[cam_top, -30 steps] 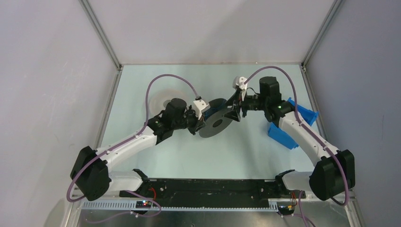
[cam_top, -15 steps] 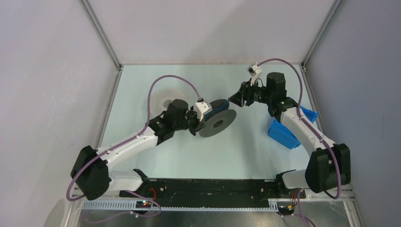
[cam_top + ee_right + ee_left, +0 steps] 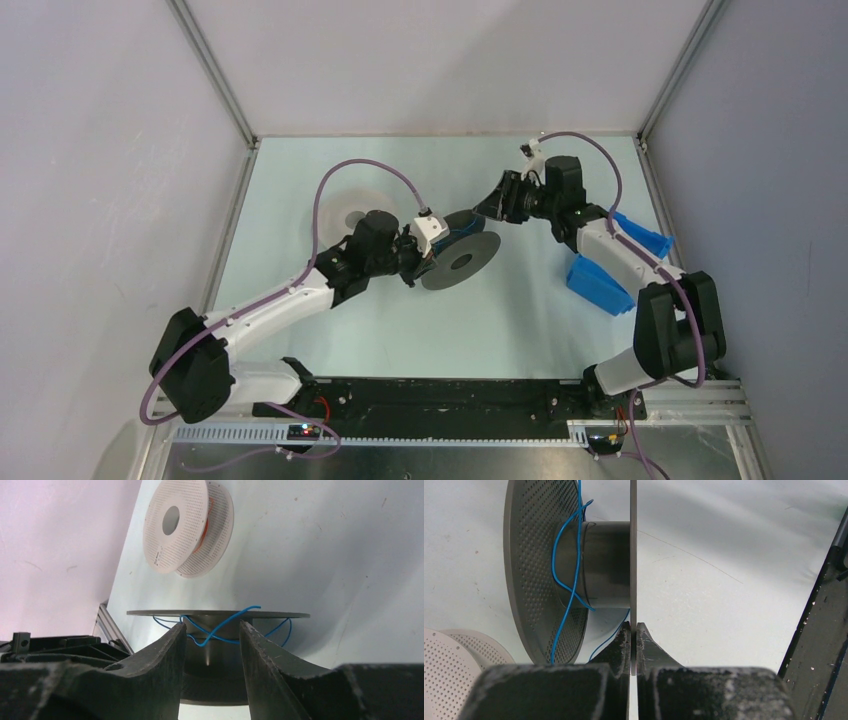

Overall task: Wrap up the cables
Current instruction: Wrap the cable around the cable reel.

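Observation:
My left gripper (image 3: 633,628) is shut on the thin edge of one flange of the dark grey spool (image 3: 606,562), holding it up on its side (image 3: 460,256). The blue cable (image 3: 567,580) lies in loose loops round the spool's hub. My right gripper (image 3: 212,630) stands open at the far side of the spool (image 3: 492,207), its fingers (image 3: 167,647) either side of a blue cable (image 3: 220,626) loop near the hub, not touching it. The reddish cable (image 3: 207,522) is wound on the white spool (image 3: 175,522), which lies on the table.
The white spool (image 3: 345,212) rests left of the left wrist. A blue bin sits at the table's right side under the right arm. The enclosure's walls close off the back and both sides. A black rail (image 3: 824,630) runs along the near edge.
My right gripper has pulled back from the spool's right face toward the far side, turned, and narrowed its jaws. The left gripper has kept its hold on the spool.

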`<action>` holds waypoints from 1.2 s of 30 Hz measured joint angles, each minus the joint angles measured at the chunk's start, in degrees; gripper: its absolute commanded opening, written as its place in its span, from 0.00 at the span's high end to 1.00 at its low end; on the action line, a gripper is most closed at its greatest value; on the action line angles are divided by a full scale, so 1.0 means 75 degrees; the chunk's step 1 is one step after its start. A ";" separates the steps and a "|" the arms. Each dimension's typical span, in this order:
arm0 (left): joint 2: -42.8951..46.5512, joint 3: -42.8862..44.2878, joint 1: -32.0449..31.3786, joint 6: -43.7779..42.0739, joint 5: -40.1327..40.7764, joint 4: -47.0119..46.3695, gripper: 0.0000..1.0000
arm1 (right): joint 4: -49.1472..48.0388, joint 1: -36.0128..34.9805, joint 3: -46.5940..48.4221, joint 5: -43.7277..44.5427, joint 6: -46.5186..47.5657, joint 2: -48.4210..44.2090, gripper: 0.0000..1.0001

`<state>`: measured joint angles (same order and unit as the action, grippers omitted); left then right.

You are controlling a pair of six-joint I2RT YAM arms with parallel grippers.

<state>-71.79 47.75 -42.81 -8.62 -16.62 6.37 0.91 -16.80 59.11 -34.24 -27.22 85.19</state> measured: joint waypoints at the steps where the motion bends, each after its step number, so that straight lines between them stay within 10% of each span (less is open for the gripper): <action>1: 0.0000 0.0000 0.0000 0.0000 0.0000 0.0000 1.00 | -0.0073 -0.0026 0.0000 0.0017 -0.0087 0.0029 0.54; 12: 0.0000 -0.0006 -0.0012 0.0009 0.0000 0.0012 1.00 | -0.0428 -0.0154 0.0000 0.0117 -0.0749 0.0373 0.66; 18: 0.0000 -0.0009 -0.0012 0.0079 0.0041 0.0009 1.00 | -0.0533 -0.0256 0.0000 0.0265 -0.0938 0.0385 1.00; 36: 0.0329 -0.0178 0.1087 0.1699 -0.0612 -0.0119 1.00 | -0.0778 0.0880 0.0000 0.0510 -0.0935 0.0015 1.00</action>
<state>-69.32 46.41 -34.65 4.12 -21.21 5.48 -4.93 -10.20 59.11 -30.41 -34.24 85.30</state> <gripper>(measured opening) 0.017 0.009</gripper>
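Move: The free end of the blue cable lies just in front of the right fingertips, about 1 cm forward, 2 cm left and 1 cm lower. From the right hand, the dark reel's middle is some 6 cm back, 4 cm left and 6 cm down; the white reel is about 25 cm left, nearly level fore and aft. The left fingers already pinch the dark reel's near flange, with its middle some 5 cm forward and 6 cm right of them; the cable end lies about 10 cm forward and 8 cm right. Ease the open right gripper about 2 cm left and slightly down over the cable's free end and shut the fingers on it, then draw the cable away from the dark reel, about 6 cm right, with some forward and up. Keep the left pinch on the flange; as the right pulls, carry the reel some 3 cm left and forward, tipping the fingers down and turning counter-clockwise. ##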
